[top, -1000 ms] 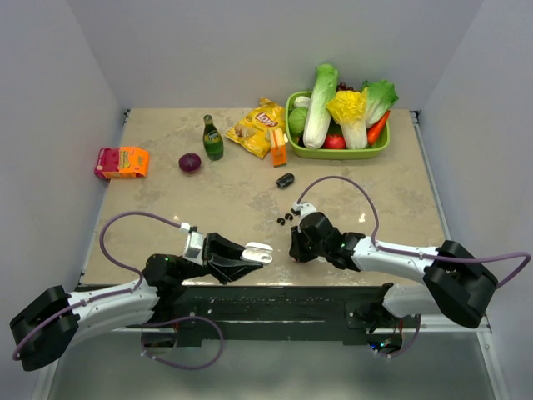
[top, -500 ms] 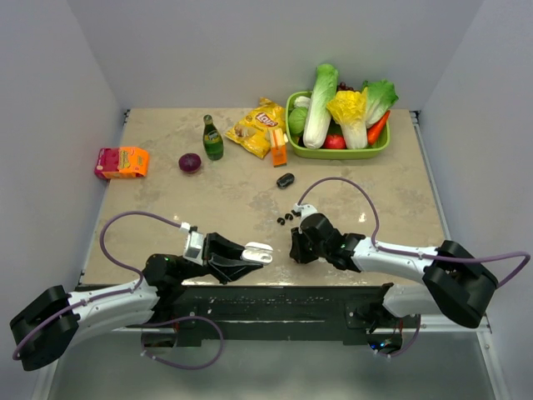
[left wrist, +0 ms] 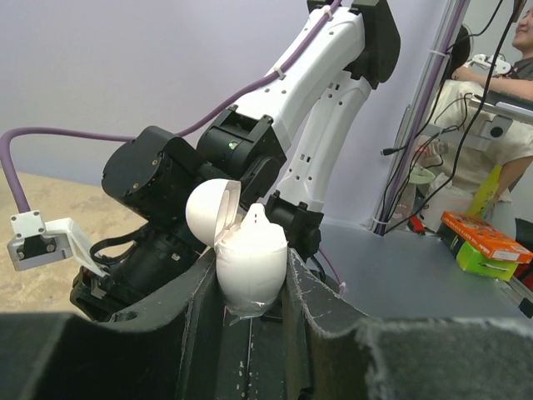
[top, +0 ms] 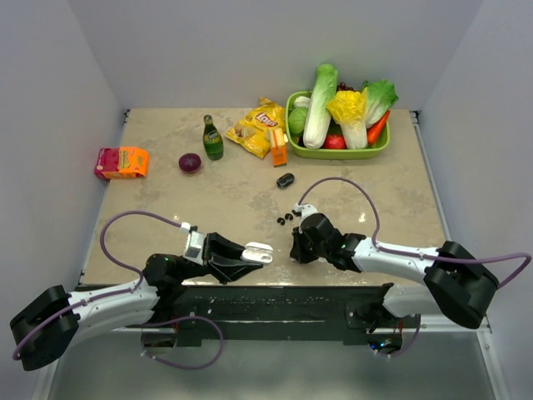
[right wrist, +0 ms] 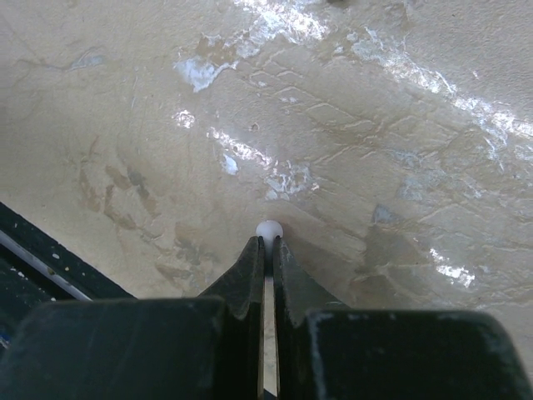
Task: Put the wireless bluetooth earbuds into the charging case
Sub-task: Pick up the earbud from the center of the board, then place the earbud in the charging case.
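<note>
My left gripper (top: 256,252) is shut on the white egg-shaped charging case (left wrist: 250,258), held upright above the table's near edge with its lid (left wrist: 211,212) flipped open. A small white bump (left wrist: 257,218) rises from the case's open top. My right gripper (right wrist: 268,247) is down at the marble table, its tips shut on a tiny white earbud (right wrist: 268,229) that pokes out just past them. In the top view this gripper (top: 295,250) sits just right of the case. Two black earbuds (top: 284,219) lie on the table a little beyond it.
A black oval case (top: 286,179) lies mid-table. Further back are a green basket (top: 337,152) of vegetables, a yellow chips bag (top: 256,125), an orange carton (top: 278,148), a green bottle (top: 212,138), a red onion (top: 190,162) and an orange-pink packet (top: 122,162) at the left.
The right gripper's jaws have closed onto the white earbud. Neither arm has otherwise shifted noticeably.
</note>
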Tool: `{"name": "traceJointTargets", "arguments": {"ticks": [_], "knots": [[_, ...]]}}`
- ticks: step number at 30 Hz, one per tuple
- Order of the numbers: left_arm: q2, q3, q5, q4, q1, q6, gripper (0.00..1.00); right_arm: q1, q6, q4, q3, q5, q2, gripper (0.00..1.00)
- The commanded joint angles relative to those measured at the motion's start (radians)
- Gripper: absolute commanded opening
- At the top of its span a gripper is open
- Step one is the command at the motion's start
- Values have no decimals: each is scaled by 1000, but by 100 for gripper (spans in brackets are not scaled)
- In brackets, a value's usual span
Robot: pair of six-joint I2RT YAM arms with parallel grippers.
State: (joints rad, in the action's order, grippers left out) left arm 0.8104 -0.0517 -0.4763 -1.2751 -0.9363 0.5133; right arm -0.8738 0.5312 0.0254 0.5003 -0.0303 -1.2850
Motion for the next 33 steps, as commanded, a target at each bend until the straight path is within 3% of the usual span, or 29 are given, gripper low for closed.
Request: {"name": "traceJointTargets", "arguments": {"ticks": [1, 4, 8, 11, 14, 19, 23, 33], "knots": [[-8, 98, 14, -121, -1, -5, 0, 2, 3, 5, 9, -5, 141, 0], [-27, 98, 36, -98, -1, -13, 0, 1, -40, 102, 88, -52, 307, 0], [-53, 104, 68, -116, 1, -9, 0, -1, -129, 260, 259, -82, 414, 0], [-34, 82, 42, -115, 1, -12, 0, -2, -207, 326, 366, -19, 478, 0], [-1, 61, -5, -113, 2, -10, 0, -5, -287, 326, 431, 142, 542, 0], [52, 13, -65, -107, 2, 5, 0, -11, -414, 419, 549, 444, 527, 0], [68, -33, -107, -43, 2, -2, 0, -34, -482, 478, 567, 538, 520, 0], [202, -143, -214, 14, 2, 14, 0, -182, -471, 462, 517, 472, 492, 0]]}}
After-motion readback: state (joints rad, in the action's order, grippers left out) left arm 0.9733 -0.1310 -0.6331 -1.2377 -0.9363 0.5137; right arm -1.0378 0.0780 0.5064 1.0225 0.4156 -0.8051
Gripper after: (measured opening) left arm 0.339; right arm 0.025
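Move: The open charging case, held in the left fingers, is about 22 cm above the right hand, some 11 cm back and 10 cm to its left. On the table, the two black earpieces lie about 12 cm ahead of the right hand and 3 cm left; a black case sits 25 cm ahead, 3 cm left. From the left hand, the pinched earbud is 11 cm forward, 11 cm right and 22 cm down. The right hand whips its pinched earbud up about 30 cm, then back 10, towards the case the left eases rightward. ##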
